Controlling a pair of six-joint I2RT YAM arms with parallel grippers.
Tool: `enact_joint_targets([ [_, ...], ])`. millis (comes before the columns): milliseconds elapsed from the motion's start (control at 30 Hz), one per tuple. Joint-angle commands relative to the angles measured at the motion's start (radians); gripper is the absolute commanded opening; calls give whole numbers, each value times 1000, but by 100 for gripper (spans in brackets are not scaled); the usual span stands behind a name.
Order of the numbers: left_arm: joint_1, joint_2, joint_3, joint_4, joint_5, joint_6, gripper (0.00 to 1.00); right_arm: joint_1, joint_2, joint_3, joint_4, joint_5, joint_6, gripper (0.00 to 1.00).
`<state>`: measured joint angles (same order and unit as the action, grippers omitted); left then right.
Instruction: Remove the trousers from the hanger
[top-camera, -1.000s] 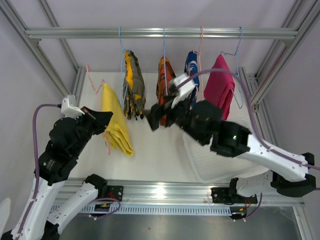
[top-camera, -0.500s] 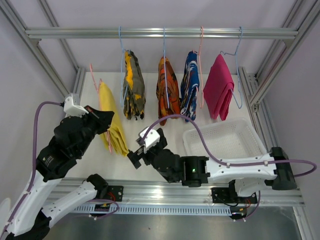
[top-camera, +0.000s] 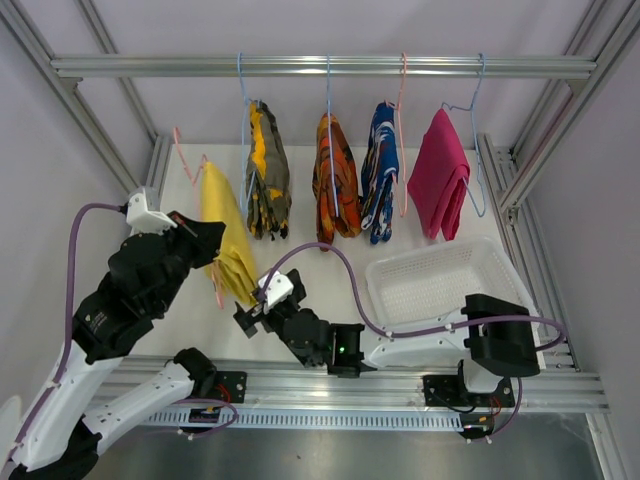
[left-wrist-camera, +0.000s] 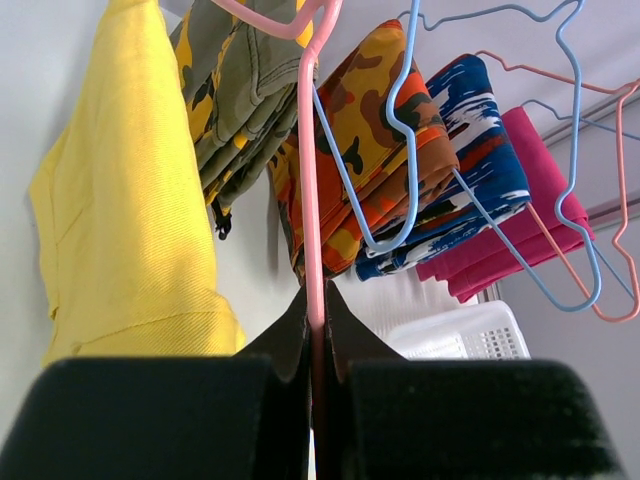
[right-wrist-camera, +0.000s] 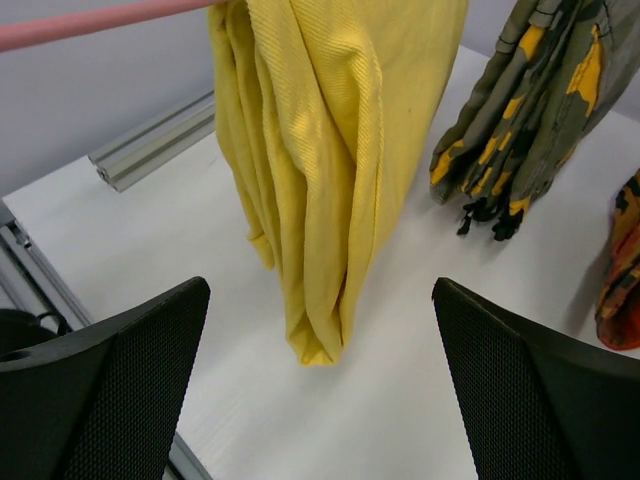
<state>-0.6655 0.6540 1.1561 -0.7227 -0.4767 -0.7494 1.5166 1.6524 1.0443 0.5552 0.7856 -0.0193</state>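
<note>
The plain yellow trousers (top-camera: 228, 240) hang folded over a pink hanger (top-camera: 186, 155), off the rail at the left. My left gripper (left-wrist-camera: 316, 310) is shut on the hanger's pink wire (left-wrist-camera: 311, 180), with the yellow trousers (left-wrist-camera: 130, 220) beside it. My right gripper (top-camera: 248, 310) is well above the table, open. The lower end of the yellow trousers (right-wrist-camera: 320, 150) hangs just ahead of its wide-apart fingers (right-wrist-camera: 130, 370), not touching them. The hanger's pink bar (right-wrist-camera: 90, 25) shows at the top left of the right wrist view.
Camouflage (top-camera: 267, 175), orange-black (top-camera: 335, 180), blue-white-red (top-camera: 381, 170) and magenta (top-camera: 440, 180) trousers hang on hangers from the metal rail (top-camera: 150, 66). A white mesh basket (top-camera: 430, 285) stands on the table at the right. Frame posts line both sides.
My right arm has swung down and left from in front of the hanging garments to the foot of the yellow trousers. The left arm has barely moved.
</note>
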Motion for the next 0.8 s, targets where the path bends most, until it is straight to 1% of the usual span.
enact_joint_targets([
  [0, -9, -27, 44, 186, -63, 59, 0, -28, 43, 43, 189, -11, 15, 98],
  [300, -9, -36, 27, 187, -59, 67, 1, -96, 138, 129, 180, -86, 48, 98],
  [767, -8, -27, 7, 186, -31, 65, 0, -190, 184, 154, 164, -210, 97, 98],
])
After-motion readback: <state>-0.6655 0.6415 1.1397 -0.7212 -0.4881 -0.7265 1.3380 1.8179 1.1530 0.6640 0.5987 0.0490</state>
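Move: The yellow trousers hang ahead of the wide-open right hand, their middle about 9 cm forward, 5 cm left and 7 cm above. The pink hanger carrying them is some 8 cm forward, 8 cm left and 12 cm up. The grey camouflage trousers are roughly 16 cm forward, 3 cm right and 13 cm up. From the left hand, already gripping the pink hanger, the yellow trousers' middle is about 5 cm ahead, 2 cm right and 7 cm below. Heading for the hanging lower part of the yellow trousers, the right hand goes forward about 7 cm and some 3 cm left, nearly level, the leftward part coming mostly in the first half. Its fingers stay wide open either side of the cloth, coming close; contact can't be made out. The left hand holds still, keeping its pinch on the pink hanger. ##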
